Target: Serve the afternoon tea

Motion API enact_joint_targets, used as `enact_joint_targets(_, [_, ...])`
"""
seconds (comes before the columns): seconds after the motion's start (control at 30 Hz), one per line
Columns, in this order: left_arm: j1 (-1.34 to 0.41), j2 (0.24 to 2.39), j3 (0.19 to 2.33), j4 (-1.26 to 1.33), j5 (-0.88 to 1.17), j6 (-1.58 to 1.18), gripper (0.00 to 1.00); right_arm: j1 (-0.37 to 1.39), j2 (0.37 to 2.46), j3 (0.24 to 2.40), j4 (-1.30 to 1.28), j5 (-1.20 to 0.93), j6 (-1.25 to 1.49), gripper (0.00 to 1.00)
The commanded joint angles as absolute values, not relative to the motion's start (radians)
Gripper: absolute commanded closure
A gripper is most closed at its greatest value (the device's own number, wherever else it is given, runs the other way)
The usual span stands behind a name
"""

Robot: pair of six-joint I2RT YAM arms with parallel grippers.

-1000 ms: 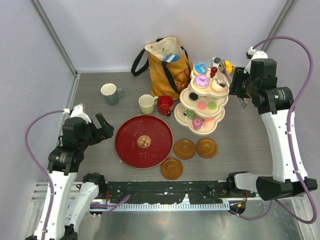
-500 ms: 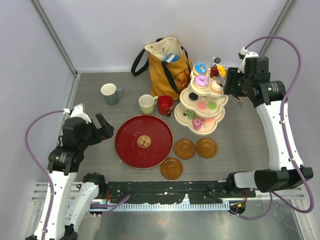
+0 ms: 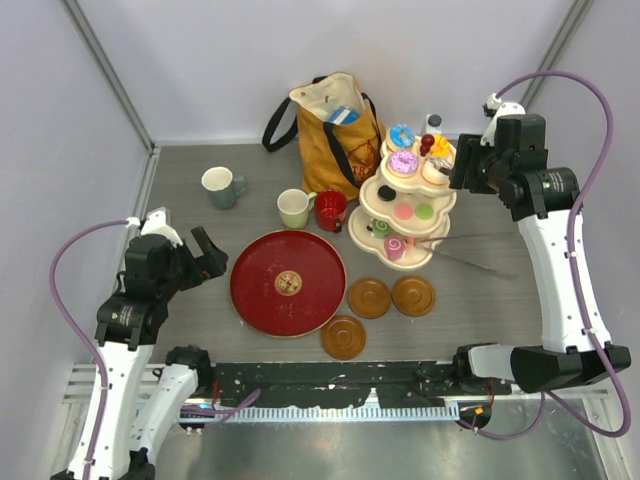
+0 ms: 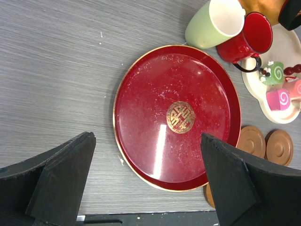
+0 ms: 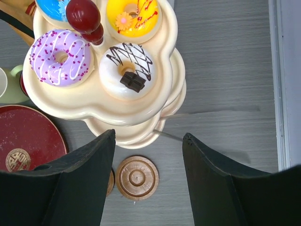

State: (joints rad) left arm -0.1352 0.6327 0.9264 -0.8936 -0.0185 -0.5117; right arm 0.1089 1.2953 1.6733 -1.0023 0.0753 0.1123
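Observation:
The cream three-tier stand (image 3: 452, 202) holds blue, purple (image 5: 59, 57), white (image 5: 126, 70) and yellow (image 5: 133, 14) donuts on top, macarons (image 3: 404, 211) in the middle and roll cakes (image 3: 395, 247) below. My right gripper (image 5: 149, 134) hangs open and empty just right of the top tier (image 3: 462, 165). Grey-green (image 3: 220, 186), pale green (image 3: 294, 208) and red (image 3: 330, 210) mugs stand left of the stand. Three brown saucers (image 3: 369, 297) lie in front. My left gripper (image 4: 146, 136) is open at the near left (image 3: 205, 255).
The big red tray (image 3: 288, 282) lies between my left gripper and the saucers. A mustard tote bag (image 3: 335, 125) stands behind the mugs. Thin metal tongs (image 3: 478, 262) lie on the table right of the stand's base. Walls close the left, back and right.
My right gripper has opened. The yellow donut moved onto the top tier, and the tongs that were at the gripper now lie on the table. The left arm stayed still.

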Motion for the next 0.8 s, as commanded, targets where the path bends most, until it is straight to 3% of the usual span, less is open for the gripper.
enact_joint_targets(0.0, [-0.13, 0.63, 0.933, -0.873, -0.018, -0.502, 0.0, 0.104, 1.249, 1.71, -0.946, 0.091, 0.141, 0.36])
enact_joint_targets(0.17, [-0.13, 0.626, 0.931, -0.873, -0.018, -0.502, 0.0, 0.104, 1.2, 1.651, -0.901, 0.185, 0.195, 0.34])
enact_joint_targets(0.3, [-0.132, 0.626, 0.931, -0.873, -0.021, -0.503, 0.0, 0.104, 1.095, 1.505, -0.773, 0.242, 0.29, 0.27])
enact_joint_targets(0.43, [-0.13, 0.632, 0.934, -0.873, -0.023, -0.502, 0.0, 0.104, 0.954, 1.361, -0.672, 0.304, 0.377, 0.09])
enact_joint_targets(0.77, [-0.132, 0.635, 0.936, -0.873, -0.012, -0.511, 0.0, 0.104, 0.773, 1.077, -0.804, 0.322, 0.635, 0.06])
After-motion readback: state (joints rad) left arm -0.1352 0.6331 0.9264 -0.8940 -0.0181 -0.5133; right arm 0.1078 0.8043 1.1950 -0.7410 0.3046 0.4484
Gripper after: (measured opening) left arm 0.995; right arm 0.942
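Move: My open right hand hangs over the near right side of the tiered stand, whose top tier is some 10 cm ahead, 7 cm left and 13 cm below. On it the white donut sits about 8 cm ahead and 3 cm left, the yellow one 15 cm ahead and 2 cm left. The loose tongs are about 4 cm back, 6 cm right and 30 cm down. From my left hand the stand's top is about 22 cm ahead, 49 cm right and slightly lower. With the tongs already out of my right hand, I draw it empty back from the tiered stand by about 7 cm and 3 to 4 cm to the right, rising roughly 2 cm first and sinking that much again at the end. The fingers tip upward and swing some 20 degrees clockwise, the hand's left side lifting, while the half-open gripper spreads nearly wide. I touch nothing on the way. ##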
